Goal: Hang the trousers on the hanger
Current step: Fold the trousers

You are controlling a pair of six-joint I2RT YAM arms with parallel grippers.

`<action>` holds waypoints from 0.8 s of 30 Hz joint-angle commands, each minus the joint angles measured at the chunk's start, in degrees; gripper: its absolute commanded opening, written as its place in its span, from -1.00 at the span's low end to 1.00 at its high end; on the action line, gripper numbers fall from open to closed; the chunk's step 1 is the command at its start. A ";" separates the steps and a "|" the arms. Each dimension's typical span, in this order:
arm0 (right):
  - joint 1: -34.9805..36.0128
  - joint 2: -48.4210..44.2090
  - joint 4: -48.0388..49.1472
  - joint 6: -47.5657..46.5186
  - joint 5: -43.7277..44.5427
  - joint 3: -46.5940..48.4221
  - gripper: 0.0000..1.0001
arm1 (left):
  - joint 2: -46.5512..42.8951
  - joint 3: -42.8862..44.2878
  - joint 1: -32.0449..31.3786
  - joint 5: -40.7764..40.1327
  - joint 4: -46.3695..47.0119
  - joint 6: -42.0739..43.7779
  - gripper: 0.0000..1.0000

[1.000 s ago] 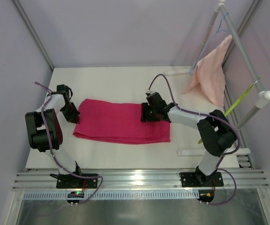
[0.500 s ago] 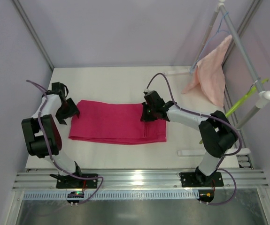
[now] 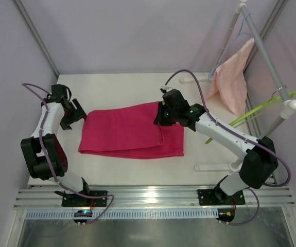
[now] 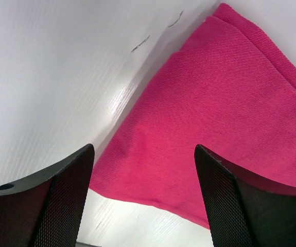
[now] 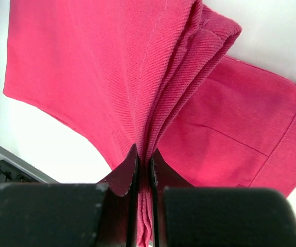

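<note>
The magenta-pink trousers lie folded across the middle of the white table. My right gripper is shut on their upper right edge, and the pinched fold rises well off the table. My left gripper stands open just off the trousers' left end, with nothing between its fingers. The lime-green hanger hangs slanted from the rack at the right, clear of both grippers.
A pale salmon-pink towel hangs on a light-blue wire hanger from the white rack pole at the back right. A white rack foot lies near the table's front right. Metal rails run along the near edge.
My left gripper has opened, let go of the trousers' left end and drawn back to the left. My right gripper has shut on the upper right edge and lifted it well up.
</note>
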 commanded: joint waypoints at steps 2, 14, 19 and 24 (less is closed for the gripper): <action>-1.22 -4.55 -4.93 -0.24 3.30 1.11 -0.92 | -1.11 1.12 0.29 1.65 -0.02 0.12 0.57; -3.34 -9.66 -0.99 0.37 5.58 -12.69 -0.81 | 1.78 -2.83 0.29 12.17 4.02 0.12 0.54; -3.42 -6.51 1.04 -0.50 9.18 -16.83 -0.63 | 4.25 -6.09 -0.41 20.80 8.42 -0.85 0.53; -3.42 -4.39 1.83 -1.03 12.00 -18.15 -0.10 | 7.32 -6.26 -1.82 21.60 8.51 -0.41 0.53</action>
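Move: The trousers' upper fold is already up in the right hand; the waistband end it is to lie on is about 6 cm right, 3 cm back and some 15 cm below that hand. The near end of the white rack foot is roughly 16 cm right and 15 cm back. For the left hand, the trousers' left edge lies about 4 cm right, 2 cm back and 8 cm down, its far corner some 8 cm ahead and 7 cm right. The trousers' raised fold, still pinched in the right fingers, is drawn about 9 cm to the right, then lowered about as far and slightly back over the waistband end, where the fingers part to let it go. The left hand, open and empty, waits, then goes 6 cm right and 5 cm down towards the left edge, its fingers tipping some 20 degrees to the right. ##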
